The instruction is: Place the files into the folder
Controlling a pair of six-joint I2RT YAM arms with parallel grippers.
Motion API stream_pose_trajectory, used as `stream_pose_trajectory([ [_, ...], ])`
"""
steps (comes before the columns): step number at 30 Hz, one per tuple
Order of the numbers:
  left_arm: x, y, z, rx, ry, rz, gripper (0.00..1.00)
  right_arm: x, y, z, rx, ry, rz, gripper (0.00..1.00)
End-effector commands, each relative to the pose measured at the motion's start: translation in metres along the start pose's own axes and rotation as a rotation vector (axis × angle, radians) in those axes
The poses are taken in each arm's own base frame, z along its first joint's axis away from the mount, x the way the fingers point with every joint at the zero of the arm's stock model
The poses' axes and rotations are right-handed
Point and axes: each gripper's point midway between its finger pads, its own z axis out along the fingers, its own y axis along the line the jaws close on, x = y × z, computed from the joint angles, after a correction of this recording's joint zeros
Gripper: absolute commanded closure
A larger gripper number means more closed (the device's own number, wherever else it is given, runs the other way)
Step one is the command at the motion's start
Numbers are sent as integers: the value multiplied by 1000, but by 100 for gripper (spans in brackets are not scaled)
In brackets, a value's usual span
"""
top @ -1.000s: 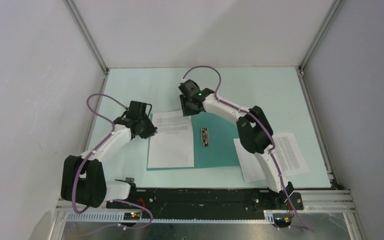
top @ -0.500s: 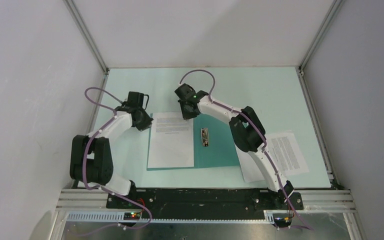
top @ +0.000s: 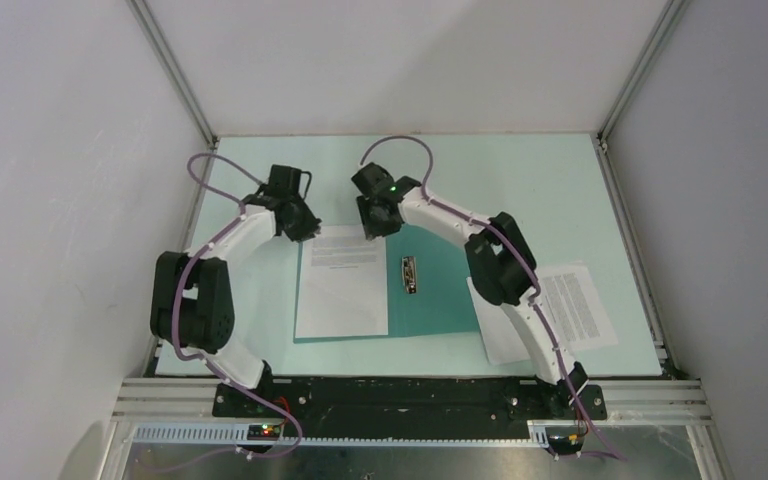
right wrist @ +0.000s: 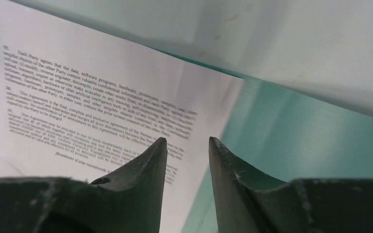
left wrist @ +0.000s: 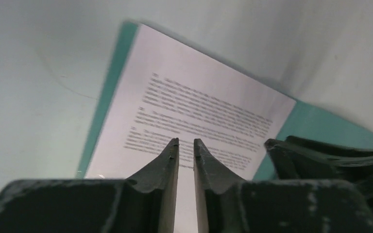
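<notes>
The teal folder lies open and flat at the table's middle, with a metal clip on its spine. One white file rests on its left half, printed text at the far end. A second file lies on the table to the right, partly under the right arm. My left gripper hovers at the first file's far left corner; its jaws stand a narrow slit apart, empty. My right gripper hangs over that file's far right corner, open and empty, above file and folder.
Pale green tabletop is enclosed by white walls with metal corner posts. The right arm's elbow hangs over the folder's right edge. The right gripper's dark body shows close beside my left fingers.
The left arm has swung away from me, carrying its gripper from the sheet's left edge up to its far left corner. The right gripper has shifted only slightly at the far right corner.
</notes>
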Motion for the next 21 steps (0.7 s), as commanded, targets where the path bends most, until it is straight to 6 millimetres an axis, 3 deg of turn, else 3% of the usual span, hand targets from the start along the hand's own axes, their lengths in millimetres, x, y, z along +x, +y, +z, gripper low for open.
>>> stream_pose_trajectory([
  [1,36,-59,-18,169,69,177,75,-54,-18,-100,-9,-159,92,57],
  [4,72,-89,-25,242,133,270,63,-29,-36,-116,46,-144,147,57],
  [7,109,-119,-30,308,188,349,56,22,-61,-125,89,-98,198,59],
  [10,126,-134,-26,334,212,361,55,47,-65,-135,47,-114,250,60],
  [12,135,-141,-18,348,230,373,56,74,-65,-128,49,-80,250,61],
  [16,146,-155,-2,360,241,451,57,97,-63,-123,63,-62,257,62],
  [21,158,-159,21,321,242,504,62,102,-73,-129,66,-96,312,63],
])
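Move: The metal clip on the folder's fold lies about 22 cm to the right of my left hand, 9 cm back and 5 cm below. From my right hand the clip is roughly 9 cm back, 9 cm to the right and a little below. The file already in the folder has its middle some 16 cm left of the clip and 2 cm nearer me. The loose file lies about 19 cm back and 39 cm right of my right hand. I swing my left hand about 20 cm to the right across the file's far end to the clip's far end, turning it some 35 degrees clockwise and opening its fingers partway, drifting back and dipping at the last. My right hand lifts clear of the file's far right corner, arcs back and right about 13 cm each way, and sinks beside the clip, fingers still apart. ##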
